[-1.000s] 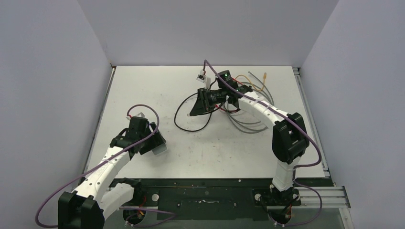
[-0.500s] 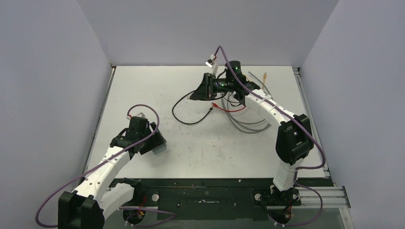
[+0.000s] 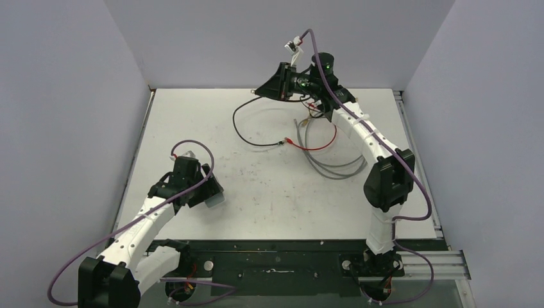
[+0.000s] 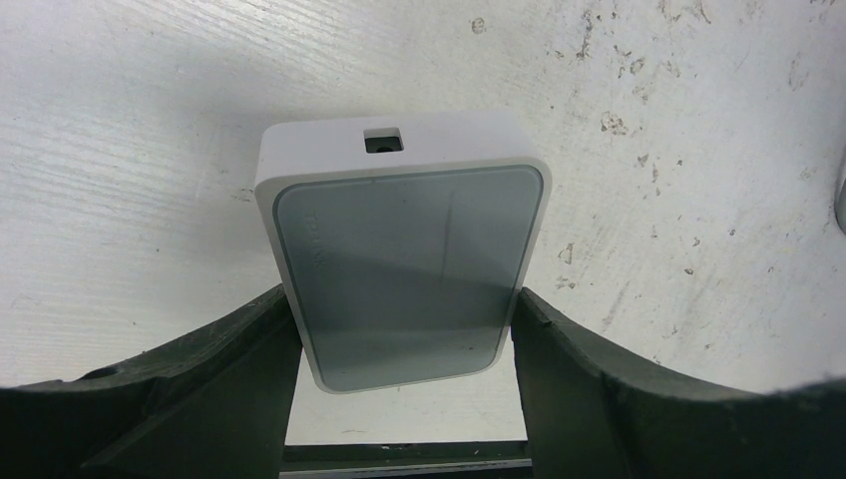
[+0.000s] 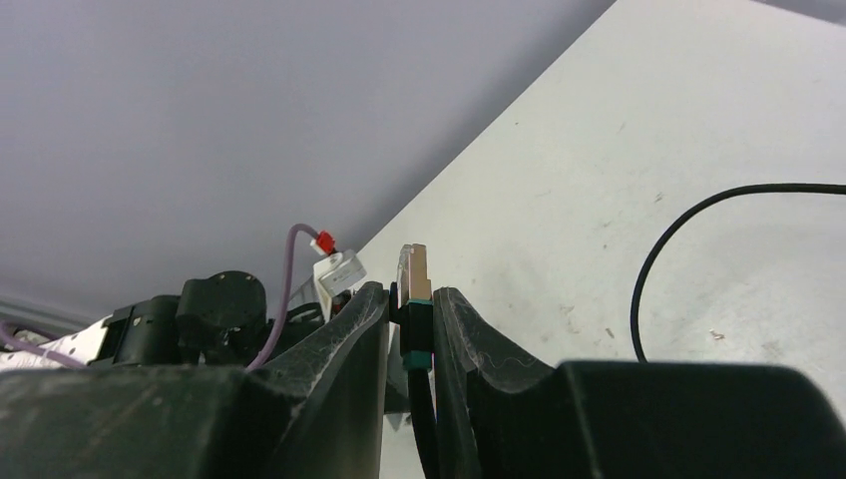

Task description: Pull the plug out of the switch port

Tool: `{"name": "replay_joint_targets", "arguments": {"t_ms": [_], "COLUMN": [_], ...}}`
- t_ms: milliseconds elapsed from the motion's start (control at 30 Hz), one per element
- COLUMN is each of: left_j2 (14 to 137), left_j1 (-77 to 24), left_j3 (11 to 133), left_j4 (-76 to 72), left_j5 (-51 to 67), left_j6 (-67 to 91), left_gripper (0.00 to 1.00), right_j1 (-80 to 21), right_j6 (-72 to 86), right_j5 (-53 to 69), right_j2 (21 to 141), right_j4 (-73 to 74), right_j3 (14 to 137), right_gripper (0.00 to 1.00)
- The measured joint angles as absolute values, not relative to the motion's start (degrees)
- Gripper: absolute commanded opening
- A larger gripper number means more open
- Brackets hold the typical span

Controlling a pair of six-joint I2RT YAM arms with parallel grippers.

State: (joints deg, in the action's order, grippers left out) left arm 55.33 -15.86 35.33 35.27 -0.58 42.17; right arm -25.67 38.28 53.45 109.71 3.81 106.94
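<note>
The switch, a flat pale grey-blue box with rounded corners, is held tilted above the white table at the near left. My left gripper is shut on it, one finger against each long side. A small square socket on its far edge holds nothing. My right gripper is raised high at the back of the table. It is shut on the plug, a clear-tipped connector with a black boot. The plug's black cable hangs down and loops on the table; it also shows in the right wrist view.
A bundle of grey cables and a red wire lie on the table under the right arm. Lilac walls close in the back and both sides. A black base plate runs along the near edge.
My right gripper has risen and moved back and to the right with the plug, dragging the black cable's loop toward the back. The left gripper and the switch have not moved.
</note>
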Motion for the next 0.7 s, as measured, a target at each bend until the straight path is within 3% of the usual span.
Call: {"name": "replay_joint_targets", "arguments": {"t_ms": [400,700], "left_j2": [55.18,55.57], "left_j1": [-15.75,-15.68], "left_j3": [35.29,35.00], "left_j4": [35.22,33.39], "left_j5": [-0.30,1.80], "left_j6": [42.19,42.28], "left_gripper": [0.00,0.00], "right_j1": [-17.54,-17.30], "right_j6": [30.41,23.99], "right_j5": [48.34,45.56], "right_j2": [115.87,117.16], "right_j4": [7.57,8.62], "right_j3": [109.16,100.03], "right_gripper": [0.05,0.10]}}
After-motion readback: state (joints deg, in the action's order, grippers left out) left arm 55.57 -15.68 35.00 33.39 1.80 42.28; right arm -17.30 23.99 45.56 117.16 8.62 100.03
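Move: The right hand has the pulled black plug pinched in its fingers, roughly 36 cm above the table. The red plug beside the laid-aside cables is about 9 cm ahead and 11 cm to its right. The black cable's free end lies 7 cm ahead and 8 cm right, and the middle of the grey coil about 4 cm ahead and 29 cm right. From the left hand, which holds the switch, the red plug is some 26 cm ahead, 28 cm right and 8 cm lower. Still pinching the black plug, the right hand heads for the laid-aside cables by the red plug: first forward and right, sinking faster and faster, then almost straight down. It sinks about 14 cm in all, with some 9 cm forward and 7 cm right, while the leftward-pointing fingers tip down and the hand turns clockwise, each about 15 degrees. ##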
